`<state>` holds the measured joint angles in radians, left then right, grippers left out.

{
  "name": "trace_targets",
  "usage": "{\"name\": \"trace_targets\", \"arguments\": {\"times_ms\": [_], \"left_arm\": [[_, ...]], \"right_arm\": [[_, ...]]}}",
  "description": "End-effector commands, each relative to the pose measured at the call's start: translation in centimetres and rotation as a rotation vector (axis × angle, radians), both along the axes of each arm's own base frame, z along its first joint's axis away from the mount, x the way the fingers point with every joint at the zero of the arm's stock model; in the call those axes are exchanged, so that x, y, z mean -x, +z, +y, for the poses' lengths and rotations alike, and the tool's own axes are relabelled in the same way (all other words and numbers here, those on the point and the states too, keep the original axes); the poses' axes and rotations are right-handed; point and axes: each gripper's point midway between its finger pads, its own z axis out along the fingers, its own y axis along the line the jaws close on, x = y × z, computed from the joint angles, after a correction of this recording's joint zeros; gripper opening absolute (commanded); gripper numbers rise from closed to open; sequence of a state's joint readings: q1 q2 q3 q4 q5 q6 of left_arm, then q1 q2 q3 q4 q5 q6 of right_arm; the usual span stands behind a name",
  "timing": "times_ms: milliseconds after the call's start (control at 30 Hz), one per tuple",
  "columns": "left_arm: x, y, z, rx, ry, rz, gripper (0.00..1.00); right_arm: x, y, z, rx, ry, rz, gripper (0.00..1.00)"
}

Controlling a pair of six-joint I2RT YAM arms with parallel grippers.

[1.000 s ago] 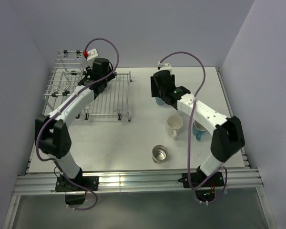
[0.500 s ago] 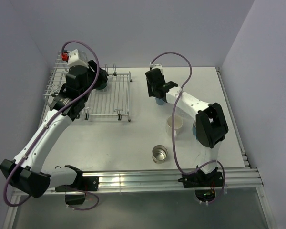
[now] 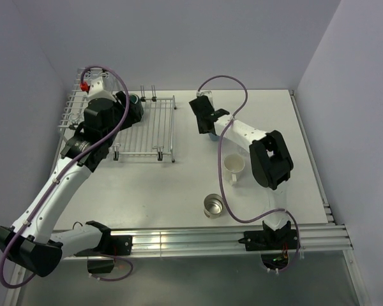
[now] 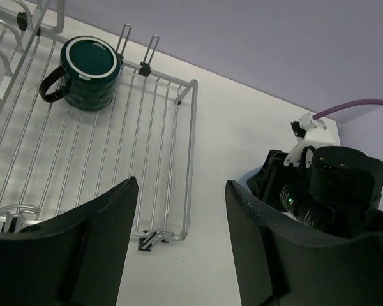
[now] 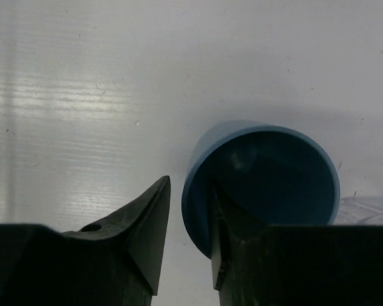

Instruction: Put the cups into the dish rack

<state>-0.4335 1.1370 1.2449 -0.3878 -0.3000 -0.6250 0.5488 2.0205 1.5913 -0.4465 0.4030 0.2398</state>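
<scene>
The dish rack (image 3: 159, 131) stands at the back left, and the dark teal mug (image 3: 135, 100) sits upside down on its grid (image 4: 179, 159). My left gripper (image 3: 129, 113) hovers open just in front of that mug (image 4: 86, 73), with nothing between its fingers (image 4: 182, 185). My right gripper (image 3: 207, 127) is down over the blue tumbler (image 3: 212, 135). In the right wrist view its fingers (image 5: 188, 180) straddle the tumbler (image 5: 262, 172) wall, one inside and one outside, with a sliver of table still showing beside the outer one. The cream mug (image 3: 234, 164) and the steel cup (image 3: 213, 205) stand on the table.
The rack's taller basket section (image 3: 83, 95) is at the far left. A clear, glassy edge (image 5: 370, 207) shows right beside the tumbler. My right arm's elbow (image 3: 271, 159) hangs over the table right of the cream mug. Walls close in on the left and right.
My right gripper's jaws have narrowed around the tumbler's wall. The left arm has swung its elbow out to the left and drawn back, leaving the teal mug standing on the rack.
</scene>
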Motion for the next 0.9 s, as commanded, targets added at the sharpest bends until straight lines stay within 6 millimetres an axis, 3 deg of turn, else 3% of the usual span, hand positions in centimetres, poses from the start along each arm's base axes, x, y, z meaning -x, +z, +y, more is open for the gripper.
{"name": "trace_targets", "arguments": {"times_ms": [0, 100, 133, 267, 300, 367, 433, 467, 500, 567, 633, 667, 700, 833, 867], "left_arm": [[0.9, 0.8, -0.1, 0.018, -0.026, -0.029, 0.64], [1.1, 0.3, -0.4, 0.028, -0.043, -0.023, 0.64], [1.3, 0.2, -0.7, 0.037, -0.061, -0.02, 0.64], [1.8, -0.7, -2.1, 0.078, -0.13, -0.013, 0.64], [1.8, -0.4, -2.3, 0.092, -0.14, -0.027, 0.66], [2.0, -0.6, -3.0, 0.117, -0.178, -0.025, 0.7], [2.1, -0.8, -3.4, 0.135, -0.203, -0.029, 0.75], [2.3, -0.8, -3.8, 0.153, -0.231, -0.027, 0.76], [2.4, -0.8, -4.0, 0.163, -0.244, -0.036, 0.77], [2.2, -1.0, -4.0, 0.182, -0.253, -0.038, 0.78], [2.1, -1.2, -4.1, 0.201, -0.276, -0.043, 0.8], [2.2, -1.2, -4.4, 0.215, -0.291, -0.047, 0.8], [2.4, -1.7, -4.9, 0.227, -0.326, -0.039, 0.81], [2.9, -0.5, -6.3, 0.304, -0.422, -0.107, 0.84], [3.0, 0.1, -6.7, 0.332, -0.451, -0.141, 0.84]], "right_arm": [[-1.3, 1.9, -0.2, -0.012, -0.032, -0.046, 0.33], [-1.4, 2.4, -0.4, -0.013, -0.035, -0.045, 0.02], [-1.4, 2.8, -0.5, -0.015, -0.037, -0.048, 0.0], [-0.7, 6.3, 0.2, -0.114, -0.012, -0.083, 0.0], [-0.2, 8.9, 1.0, -0.198, 0.028, -0.106, 0.0], [0.5, 11.7, 2.1, -0.318, 0.07, -0.131, 0.0], [1.8, 16.8, 3.2, -0.484, 0.154, -0.191, 0.0], [2.7, 17.8, 3.4, -0.552, 0.167, -0.192, 0.0], [4.0, 20.9, 3.5, -0.624, 0.206, -0.238, 0.0], [5.6, 23.0, 3.8, -0.761, 0.262, -0.25, 0.0], [7.3, 26.6, 3.5, -0.867, 0.317, -0.32, 0.0], [8.6, 25.8, 3.8, -0.948, 0.344, -0.265, 0.0], [10.0, 27.2, 3.6, -0.995, 0.375, -0.283, 0.0], [13.6, 29.1, 4.4, -1.199, 0.503, -0.304, 0.0], [14.6, 28.5, 4.4, -1.252, 0.495, -0.27, 0.0]]}}
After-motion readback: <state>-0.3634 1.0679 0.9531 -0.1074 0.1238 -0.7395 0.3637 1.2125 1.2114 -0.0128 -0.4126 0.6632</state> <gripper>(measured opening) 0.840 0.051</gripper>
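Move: The blue cup stands right at the right hand: its middle is about 3 cm to the right, 1 cm ahead and 4 cm below, with the half-open fingers already either side of its left wall. At much the same depth, the clear glass is about 15 cm right and 5 back, the cream mug 9 right and 15 back, and the dish rack's middle some 29 cm left and level. From the left hand the cup lies about 31 cm right, 12 ahead and 28 below. The right fingers shut on the blue cup's left wall, one inside and one out, then the hand pulls it up some 29 cm and about 12 cm back, swinging round by roughly 60 degrees so the fingers turn to point left. Meanwhile the empty left hand opens wider, drifts about 5 cm right and down and turns clockwise towards the cup. ##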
